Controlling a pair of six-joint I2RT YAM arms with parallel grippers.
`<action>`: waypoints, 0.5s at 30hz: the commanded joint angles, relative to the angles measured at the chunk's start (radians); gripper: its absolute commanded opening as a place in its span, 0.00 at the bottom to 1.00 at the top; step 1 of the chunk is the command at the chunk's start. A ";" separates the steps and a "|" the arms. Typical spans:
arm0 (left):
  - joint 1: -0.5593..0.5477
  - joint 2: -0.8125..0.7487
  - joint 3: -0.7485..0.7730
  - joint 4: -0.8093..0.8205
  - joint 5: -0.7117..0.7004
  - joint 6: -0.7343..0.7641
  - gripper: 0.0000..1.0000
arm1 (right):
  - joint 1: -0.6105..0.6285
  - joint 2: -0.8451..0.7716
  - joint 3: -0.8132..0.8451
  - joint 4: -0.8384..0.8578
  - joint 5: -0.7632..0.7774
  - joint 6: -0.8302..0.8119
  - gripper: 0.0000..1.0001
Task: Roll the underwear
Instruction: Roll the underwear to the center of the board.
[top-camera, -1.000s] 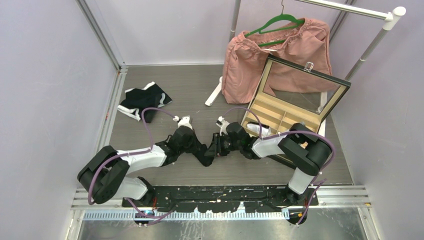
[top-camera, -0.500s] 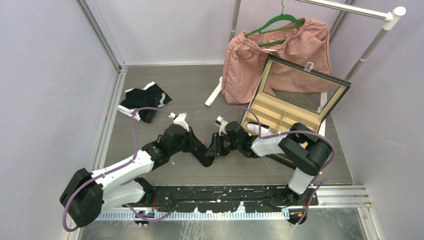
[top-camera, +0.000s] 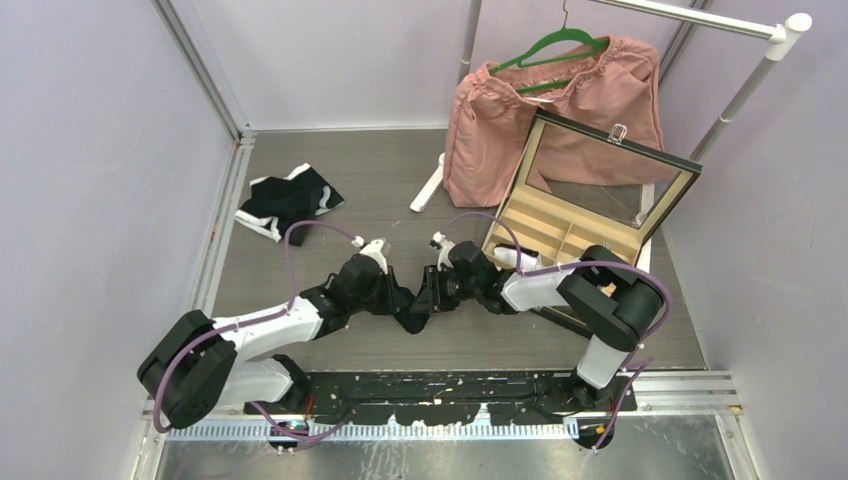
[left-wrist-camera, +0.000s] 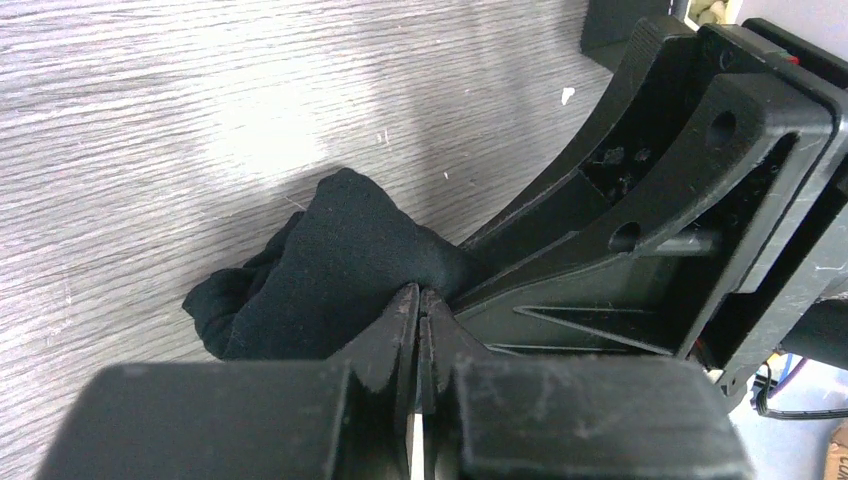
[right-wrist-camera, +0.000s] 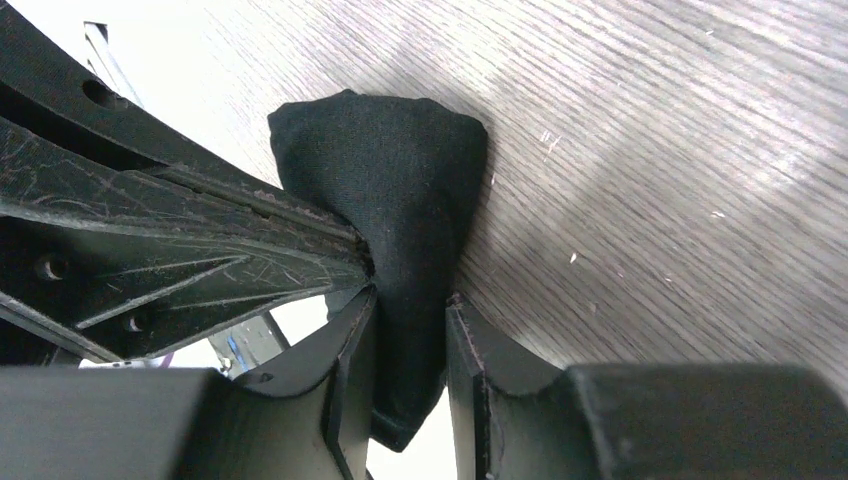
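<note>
A small black underwear (left-wrist-camera: 320, 270) lies bunched into a tight bundle on the grey wood-grain table, in the middle of the top view between the two gripper heads. My right gripper (right-wrist-camera: 411, 295) holds one end of this bundle (right-wrist-camera: 400, 190), and cloth fills the gap between its fingers. My left gripper (left-wrist-camera: 419, 290) is shut, its tips pressed together against the side of the bundle, with no cloth visible between them. The two grippers (top-camera: 410, 318) (top-camera: 426, 298) almost touch. More black and white underwear (top-camera: 288, 200) lies in a heap at the far left.
An open wooden box (top-camera: 560, 235) with compartments stands to the right, its glass lid (top-camera: 610, 170) raised. A pink garment (top-camera: 560, 100) on a green hanger (top-camera: 550, 45) hangs from a white rack (top-camera: 700, 25) behind it. Purple walls enclose the table.
My left arm swung its elbow out to the left and came partly back, while its gripper stayed at the bundle. The right arm has barely moved.
</note>
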 joint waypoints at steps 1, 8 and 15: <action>-0.002 0.024 -0.039 -0.001 -0.104 0.001 0.03 | 0.001 -0.008 0.005 -0.090 0.008 -0.046 0.36; -0.002 0.020 -0.078 0.003 -0.117 -0.005 0.01 | 0.002 -0.074 0.019 -0.137 0.013 -0.067 0.44; -0.002 -0.009 -0.101 0.003 -0.117 -0.003 0.01 | 0.001 -0.205 0.069 -0.279 0.075 -0.110 0.60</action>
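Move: The underwear, a black roll, has its middle about 2 cm back and 3 cm left of the right hand, slightly below; from the left hand it is some 2 cm back, 3 cm right and a little below. From the right hand, the wooden box's tray is centred about 26 cm right and 8 cm ahead. From the left hand, the black-and-white garment lies about 21 cm left and 19 cm ahead. The underwear roll stays pinched in the left fingers, which hold nearly in place. At its right-hand end the right fingers, already partly open around the cloth, spread plainly wider and come free of it, the hand drawing off about 1.5 cm to the right and then also rising about 1 cm, barely tilting. ##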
